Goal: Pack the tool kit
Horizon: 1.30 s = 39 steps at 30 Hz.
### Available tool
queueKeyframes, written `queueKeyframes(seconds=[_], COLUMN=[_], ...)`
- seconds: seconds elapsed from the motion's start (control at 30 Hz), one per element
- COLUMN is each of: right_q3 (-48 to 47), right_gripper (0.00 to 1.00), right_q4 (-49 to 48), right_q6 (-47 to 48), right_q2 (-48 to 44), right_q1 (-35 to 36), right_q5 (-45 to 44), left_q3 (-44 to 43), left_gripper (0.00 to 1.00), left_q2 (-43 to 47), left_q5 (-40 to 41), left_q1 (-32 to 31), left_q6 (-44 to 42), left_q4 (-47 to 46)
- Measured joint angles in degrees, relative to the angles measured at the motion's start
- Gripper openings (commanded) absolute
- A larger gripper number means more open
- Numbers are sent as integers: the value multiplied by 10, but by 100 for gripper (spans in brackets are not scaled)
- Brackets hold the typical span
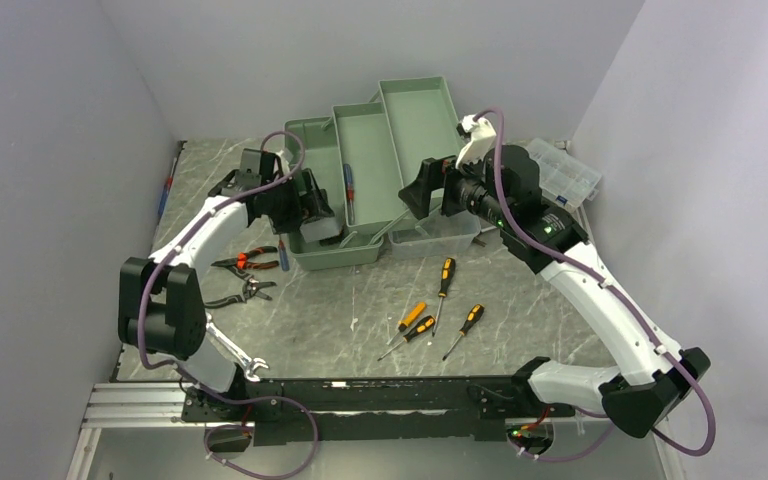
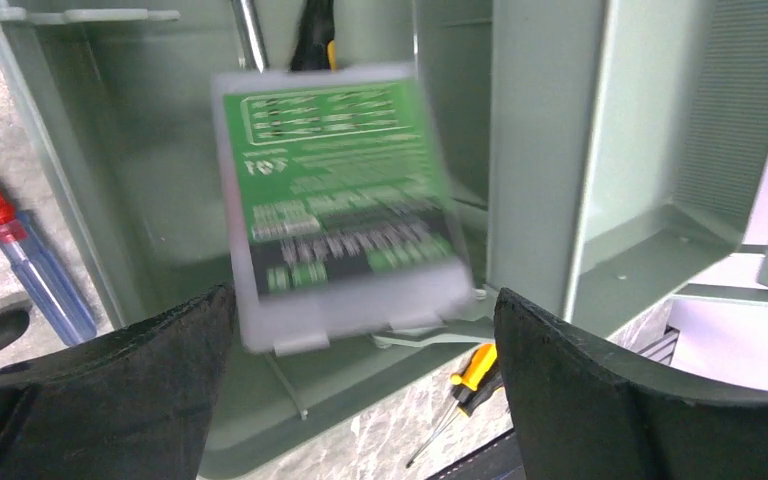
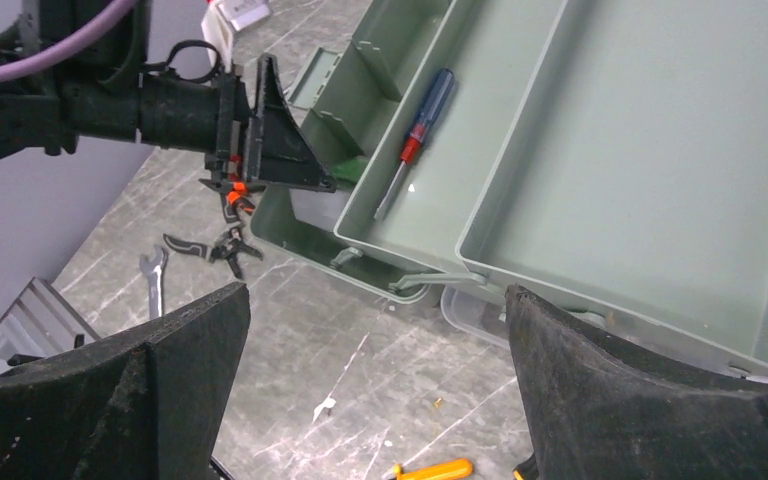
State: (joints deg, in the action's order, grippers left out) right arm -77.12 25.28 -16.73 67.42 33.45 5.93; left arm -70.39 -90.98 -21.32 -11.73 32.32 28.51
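Observation:
The sage-green toolbox (image 1: 422,108) stands open at the back of the table, its trays folded out. A blue-handled screwdriver (image 3: 425,122) lies in the middle tray. My left gripper (image 2: 362,296) hangs open over the toolbox's bottom compartment (image 2: 160,180). Between its fingers, touching neither, is a blurred small clear case with a green label (image 2: 340,195). My right gripper (image 3: 375,292) is open and empty above the marble table, just in front of the trays (image 3: 660,150). Several orange-and-black screwdrivers (image 1: 445,275) lie on the table in front of the box.
Two pliers (image 1: 248,263) and a wrench (image 1: 235,352) lie at the left front. Another blue screwdriver (image 2: 35,275) lies beside the toolbox's left wall. A small clear organizer box (image 1: 565,172) sits at the back right. Grey walls close in on both sides.

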Motion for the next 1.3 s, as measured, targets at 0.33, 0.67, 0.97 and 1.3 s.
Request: queueKeyframes(seconds=[0.33, 0.67, 0.97, 1.3], right_q3=[31, 99, 228, 356], right_gripper=[100, 100, 100, 89], right_q4=[22, 90, 187, 202], right_q6=[-8, -122, -346, -507], right_q2=[-15, -45, -130, -155], right_q1=[0, -4, -7, -6], right_q5=[-25, -125, -249, -247], left_q3=[-18, 2, 128, 205], left_gripper=[99, 99, 99, 99], left_q2=[54, 191, 387, 458], left_q5=[5, 52, 121, 155], left_q1=[-3, -3, -4, -4], left_q6=[-13, -56, -109, -167], left_q4=[4, 50, 69, 65])
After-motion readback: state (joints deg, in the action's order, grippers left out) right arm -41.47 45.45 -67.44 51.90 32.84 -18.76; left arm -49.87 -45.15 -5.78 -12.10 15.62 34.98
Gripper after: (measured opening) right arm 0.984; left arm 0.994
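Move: The left hand's open fingers are just above the green-labelled box, whose middle is about 6 cm below, 2 cm back and 2 cm right of the hand point. From that hand the orange-handled pliers lie 9 cm back, 13 cm left. The right hand hangs high: the rightmost screwdriver is roughly 18 cm back, 8 cm right and 34 cm below; the long screwdriver is 11 cm back, 3 cm right, the orange screwdriver 16 cm back, 5 cm left. The left hand leaves the just-released green-labelled box, fingers still wide open: it rises about 11 cm out of the toolbox, then swings back 12 cm and left over the near-left rim, tilting its fingertips up and finally sinking a little. The right hand, open and empty, plunges some 23 cm down, also right and back, towards the rightmost screwdriver, tipping its fingers down and turning about 50 degrees clockwise without reaching the table. ##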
